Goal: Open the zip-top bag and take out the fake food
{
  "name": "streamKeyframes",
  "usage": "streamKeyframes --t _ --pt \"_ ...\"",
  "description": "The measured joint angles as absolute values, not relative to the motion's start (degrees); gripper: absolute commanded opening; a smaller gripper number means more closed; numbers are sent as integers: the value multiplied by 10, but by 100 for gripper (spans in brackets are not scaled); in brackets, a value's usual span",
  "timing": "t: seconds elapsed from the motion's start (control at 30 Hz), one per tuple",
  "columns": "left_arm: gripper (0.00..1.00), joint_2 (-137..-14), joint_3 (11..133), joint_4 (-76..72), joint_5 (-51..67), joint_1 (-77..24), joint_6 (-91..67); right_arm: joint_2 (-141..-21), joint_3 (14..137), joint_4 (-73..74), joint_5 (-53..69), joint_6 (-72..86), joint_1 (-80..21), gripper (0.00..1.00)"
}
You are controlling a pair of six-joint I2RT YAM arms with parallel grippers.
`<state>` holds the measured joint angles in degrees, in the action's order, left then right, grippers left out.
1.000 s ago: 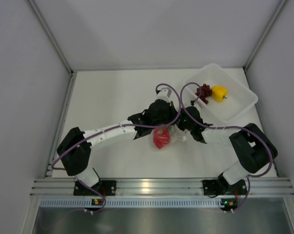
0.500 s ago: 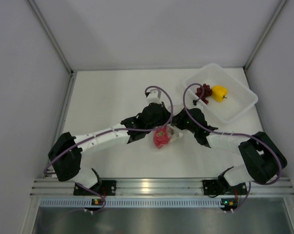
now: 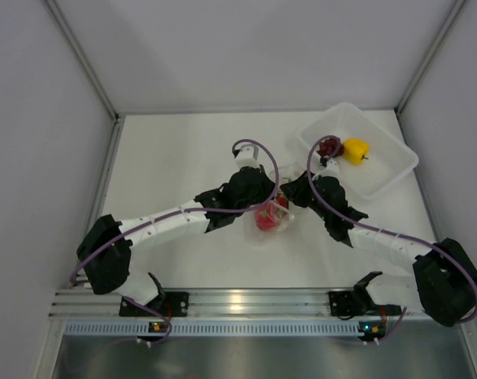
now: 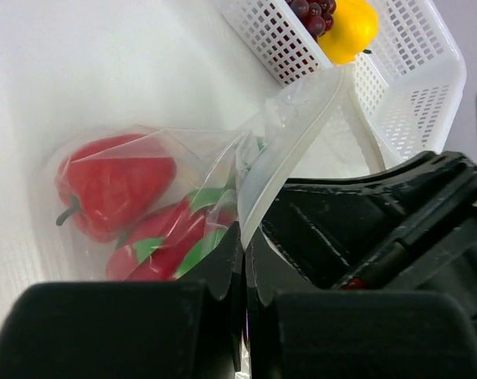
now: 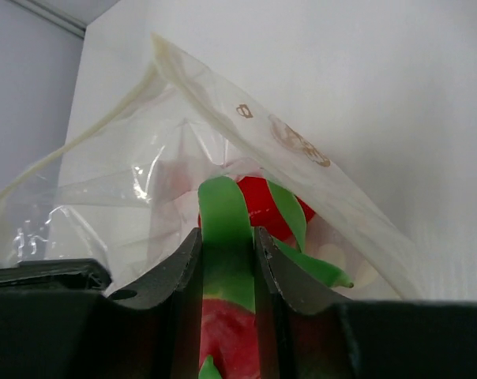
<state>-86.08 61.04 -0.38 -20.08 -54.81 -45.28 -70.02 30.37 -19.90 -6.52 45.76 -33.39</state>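
Note:
The zip-top bag [image 3: 264,230] lies at mid-table with its mouth pulled open. My left gripper [image 4: 244,237] is shut on one lip of the bag [image 4: 290,134]. Inside the bag lie a red pepper [image 4: 116,185] and a pink-red fruit with green leaves [image 4: 171,245]. My right gripper [image 5: 227,237] reaches into the bag's mouth and is shut on a green leaf of that fruit [image 5: 223,209]. In the top view the two grippers, left [image 3: 268,204] and right [image 3: 287,207], meet over the bag.
A white tray [image 3: 388,178] stands at the back right, holding a purple grape bunch [image 3: 329,147] and a yellow pepper [image 3: 355,149]. The left wrist view shows its latticed wall [image 4: 412,87] just beyond the bag. Grey walls enclose the table.
The left arm has drawn back a little to the left and the right arm has swung outward. The bag has shifted slightly toward the tray, and the right gripper has pulled the fruit up.

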Motion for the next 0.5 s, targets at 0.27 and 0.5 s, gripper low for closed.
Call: streamKeyframes --t 0.27,0.5 --pt "0 -861 601 -4 -207 -548 -455 -633 298 -192 -67 397 -339 0" --pt "0 -861 595 -4 -206 -548 -458 -596 297 -191 -52 327 -347 0"
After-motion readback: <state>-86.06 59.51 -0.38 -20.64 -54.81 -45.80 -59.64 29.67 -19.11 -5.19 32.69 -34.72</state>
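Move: Out beyond the right hand, which grips the red-and-green food by its green stem in the bag's mouth, the white basket's middle lies about 17 cm ahead, 23 cm right and 10 cm lower. The grapes in it are some 17 cm ahead and 15 cm right. Still bagged, the red pepper is about 5 cm back, 6 cm left and 9 cm below. From the left hand, pinching the bag's rim, the basket is roughly 18 cm ahead, 27 cm right, 15 cm down. Drawing the food up by its stem, the right hand rises about 5 cm and eases back a little towards the base, its fingertips tipping upward some 15 degrees while they keep their grip. The left hand keeps the bag's rim pinched between shut fingers and sinks about a centimetre, holding the mouth open as the food is lifted past it. ##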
